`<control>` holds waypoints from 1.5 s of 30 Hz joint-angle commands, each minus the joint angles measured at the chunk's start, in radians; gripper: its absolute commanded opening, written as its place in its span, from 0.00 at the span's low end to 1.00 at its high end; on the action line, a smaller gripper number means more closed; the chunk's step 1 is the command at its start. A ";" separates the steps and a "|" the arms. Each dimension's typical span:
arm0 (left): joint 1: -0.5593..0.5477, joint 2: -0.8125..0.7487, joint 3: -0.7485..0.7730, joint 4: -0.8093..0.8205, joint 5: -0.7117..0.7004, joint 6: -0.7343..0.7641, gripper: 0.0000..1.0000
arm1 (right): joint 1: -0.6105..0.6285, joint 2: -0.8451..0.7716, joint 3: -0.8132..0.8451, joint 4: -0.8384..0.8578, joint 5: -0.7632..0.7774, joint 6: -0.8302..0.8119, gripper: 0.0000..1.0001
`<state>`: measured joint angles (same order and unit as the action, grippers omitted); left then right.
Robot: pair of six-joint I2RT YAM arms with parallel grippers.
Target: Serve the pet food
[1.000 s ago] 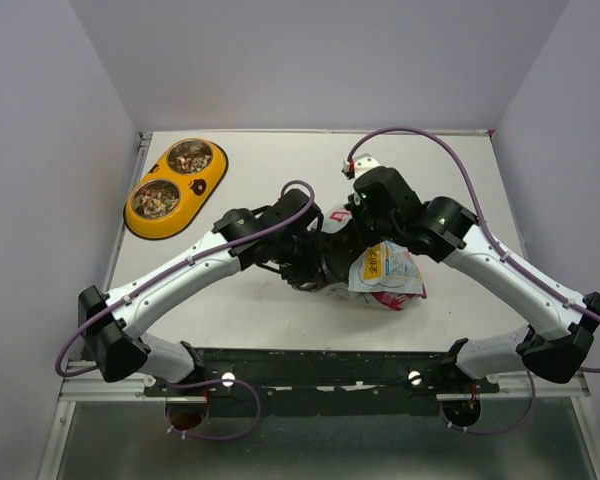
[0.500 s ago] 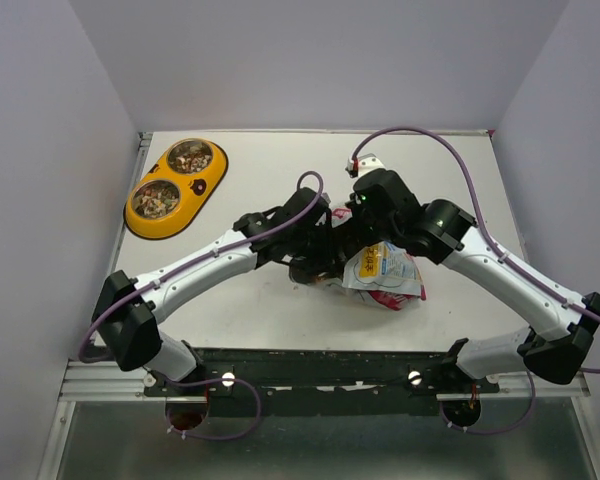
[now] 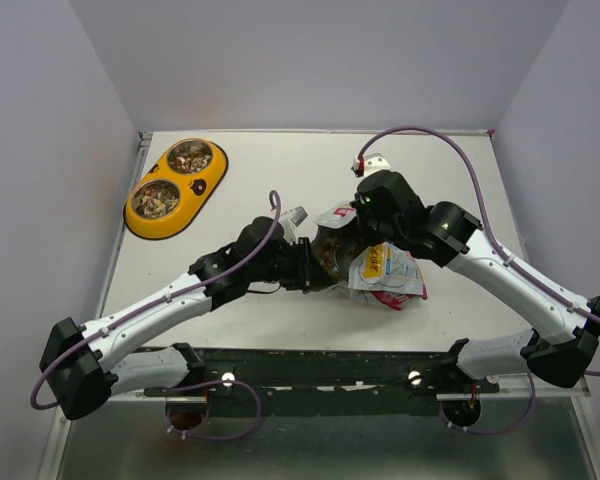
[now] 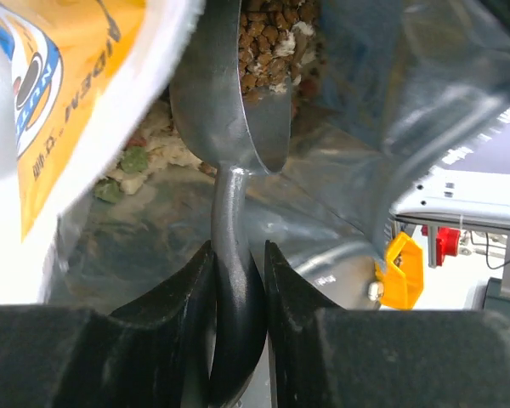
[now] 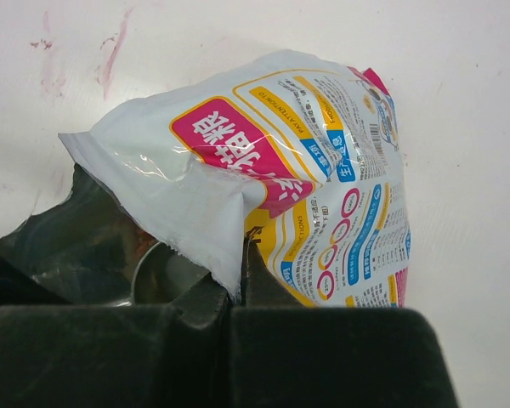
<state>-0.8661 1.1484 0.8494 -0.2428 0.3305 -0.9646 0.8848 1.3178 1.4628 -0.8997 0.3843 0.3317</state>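
The pet food pouch (image 3: 385,268) lies at the table's middle, its mouth open to the left. My right gripper (image 3: 358,232) is shut on the pouch's torn rim (image 5: 238,255) and holds the mouth open. My left gripper (image 3: 310,265) is shut on the handle of the silver metal scoop (image 4: 234,255). The scoop's bowl (image 4: 238,93) is inside the pouch and loaded with brown kibble (image 4: 272,38). More kibble (image 4: 127,166) lies loose inside the pouch. The yellow double bowl (image 3: 176,187) at the far left holds kibble in both steel cups.
The table's back edge meets the grey wall behind the bowl. The right arm's purple cable (image 3: 450,150) arcs over the back right. A black rail (image 3: 320,365) runs along the near edge.
My left arm has drawn back toward the near left, pulling the scoop partway out toward the pouch's mouth. The right gripper stays on the pouch rim, slightly shifted.
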 commanded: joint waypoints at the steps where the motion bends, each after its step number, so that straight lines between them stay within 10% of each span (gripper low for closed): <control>1: 0.004 -0.143 0.007 0.022 0.004 0.033 0.00 | 0.011 -0.051 0.019 0.091 0.039 0.006 0.01; 18: 0.101 -0.321 -0.087 -0.035 0.091 -0.095 0.00 | 0.011 -0.051 0.019 0.078 0.053 -0.003 0.01; 35: 0.203 -0.369 -0.415 0.571 0.226 -0.281 0.00 | 0.009 -0.045 0.031 0.076 0.084 0.003 0.01; 45: 0.260 -0.564 -0.454 0.413 0.229 -0.278 0.00 | 0.009 -0.049 0.038 0.077 0.091 -0.003 0.01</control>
<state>-0.6338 0.6010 0.3836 0.1329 0.5415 -1.2320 0.8848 1.3121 1.4628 -0.9012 0.4305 0.3229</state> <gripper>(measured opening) 0.315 0.012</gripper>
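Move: My left hand holds the scoop by its handle, its pan down inside the food bag, with the bag's mouth about 5 cm ahead, 4 cm right and 3 cm below. The bag's body bulges some 11 cm to the right, 2 cm ahead and 7 cm down. The near bowl is roughly 42 cm left, 21 cm ahead, 13 cm down. From my right hand, which pinches the bag's rim, the mouth is about 6 cm back, 4 cm left and 9 cm below. I draw the loaded scoop leftward out of the bag with my left hand, about 7 cm in all: first a quick lift of some 4 cm, then on left and slightly back while sinking, a short dip back to the right, and up and left again. Meanwhile I tip the scoop's front up some 25 degrees to near level, keeping my grip. My right hand keeps pinching the rim, almost still. ##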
